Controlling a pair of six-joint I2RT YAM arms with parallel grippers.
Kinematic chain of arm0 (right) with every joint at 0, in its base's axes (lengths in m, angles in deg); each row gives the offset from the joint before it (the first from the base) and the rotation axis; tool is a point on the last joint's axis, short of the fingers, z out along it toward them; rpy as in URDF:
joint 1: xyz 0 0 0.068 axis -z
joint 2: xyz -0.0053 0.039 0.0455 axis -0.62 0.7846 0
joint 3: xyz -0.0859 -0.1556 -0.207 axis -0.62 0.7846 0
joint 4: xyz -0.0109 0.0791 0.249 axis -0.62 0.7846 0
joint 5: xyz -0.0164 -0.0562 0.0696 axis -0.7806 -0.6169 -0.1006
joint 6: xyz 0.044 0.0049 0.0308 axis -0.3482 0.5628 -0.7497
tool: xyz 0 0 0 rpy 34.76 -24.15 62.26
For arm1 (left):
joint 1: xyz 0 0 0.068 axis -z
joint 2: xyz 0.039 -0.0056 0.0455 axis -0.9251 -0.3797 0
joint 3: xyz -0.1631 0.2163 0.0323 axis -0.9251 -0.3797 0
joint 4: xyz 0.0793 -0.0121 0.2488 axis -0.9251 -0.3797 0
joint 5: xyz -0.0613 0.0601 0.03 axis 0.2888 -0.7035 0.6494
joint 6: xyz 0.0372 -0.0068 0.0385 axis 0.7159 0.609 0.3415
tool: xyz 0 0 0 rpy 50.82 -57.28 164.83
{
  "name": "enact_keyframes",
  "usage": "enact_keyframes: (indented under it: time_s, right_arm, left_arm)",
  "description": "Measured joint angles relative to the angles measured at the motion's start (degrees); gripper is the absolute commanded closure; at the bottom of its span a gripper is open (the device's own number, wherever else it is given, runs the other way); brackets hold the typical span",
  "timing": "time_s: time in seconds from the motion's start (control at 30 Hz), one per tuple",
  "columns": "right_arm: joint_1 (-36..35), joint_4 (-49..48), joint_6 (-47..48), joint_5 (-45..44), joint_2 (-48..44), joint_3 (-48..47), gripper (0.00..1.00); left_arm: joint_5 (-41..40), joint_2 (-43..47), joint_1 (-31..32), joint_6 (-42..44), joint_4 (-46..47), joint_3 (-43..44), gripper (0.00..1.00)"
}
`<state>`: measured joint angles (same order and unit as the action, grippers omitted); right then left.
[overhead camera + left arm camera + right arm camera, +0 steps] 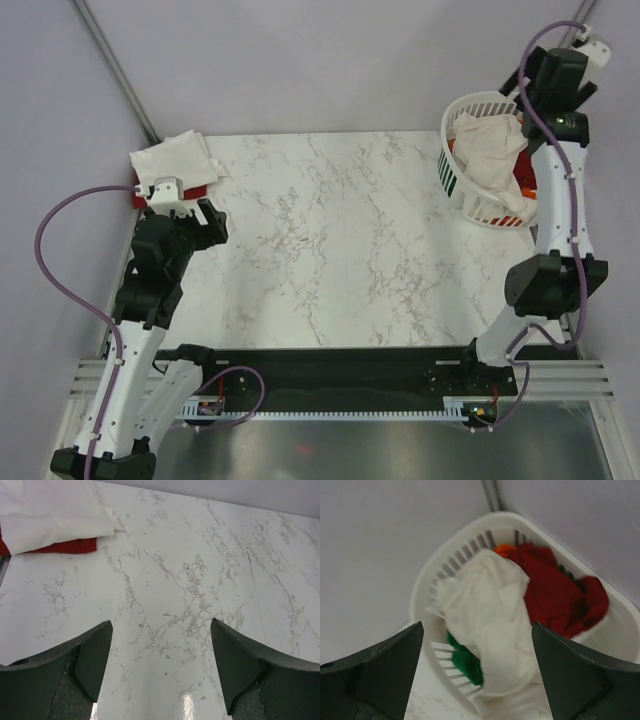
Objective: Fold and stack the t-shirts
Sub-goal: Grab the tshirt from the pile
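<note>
A folded cream-white t-shirt [175,160] lies on a folded red t-shirt [200,190] at the table's far left corner; both show in the left wrist view, white [50,512] over red [65,546]. My left gripper [160,667] hangs open over bare marble just in front of that stack, holding nothing. A crumpled cream-white t-shirt [490,615] spills over the rim of the white laundry basket [427,600], beside a dark red t-shirt [555,597] and an orange one [504,550]. My right gripper [477,672] is open above the basket, jaws apart and bare.
The basket [455,170] stands at the table's far right corner with green cloth [465,660] showing through its slats. Grey walls close in behind and to the left. The right arm [555,200] rises beside the basket.
</note>
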<state>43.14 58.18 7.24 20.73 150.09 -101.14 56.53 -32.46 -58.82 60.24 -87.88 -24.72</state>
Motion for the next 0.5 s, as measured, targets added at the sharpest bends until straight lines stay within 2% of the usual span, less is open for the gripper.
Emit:
enact_keyframes:
  time_s: [0.1, 0.2, 0.37, 0.5]
  right_arm:
    - [8.8, 6.0, -4.5, 3.5, 2.3, 6.7, 0.02]
    - [9.5, 9.8, -6.9, 5.1, -1.8, 18.2, 0.02]
    - [6.8, 10.9, -9.2, 6.7, -17.2, 33.7, 0.02]
    - [10.6, 7.9, -11.5, 6.7, -30.3, 41.0, 0.02]
  left_arm:
    - [-0.2, -0.3, 0.0, 0.0, -0.1, 0.0, 0.14]
    - [-0.2, -1.3, 0.0, 0.0, -0.1, 0.0, 0.15]
    - [0.9, -3.5, 0.1, 0.0, -0.2, 0.4, 0.17]
    - [1.4, -3.3, 0.6, 0.0, -0.2, 0.4, 0.17]
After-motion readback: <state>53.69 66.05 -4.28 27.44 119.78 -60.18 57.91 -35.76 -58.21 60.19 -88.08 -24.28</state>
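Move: The white t-shirt on top in the laundry basket lies about 5 cm back from the right hand, 7 cm to its left and some 25 cm below. Beside it in the basket, the red t-shirt is almost straight below the hand, about 4 cm back, and an orange cloth lies some 10 cm back and 1 cm to the hand's right, both about as low. From the left hand the white t-shirt is roughly 17 cm ahead, 56 cm to the right and 10 cm lower. The wide-open, empty right hand first plunges down beside the white t-shirt with a short swing of about 6 cm to the right, then draws back some 16 cm towards the basket's near right side, drifting partly left again and rising about 5 cm off its lowest point near the end. The wrist tips down some 25 degrees on the plunge and gives back about half of that while rolling its left side up about 15 degrees, and the fingers stay wide open without closing on any cloth. ##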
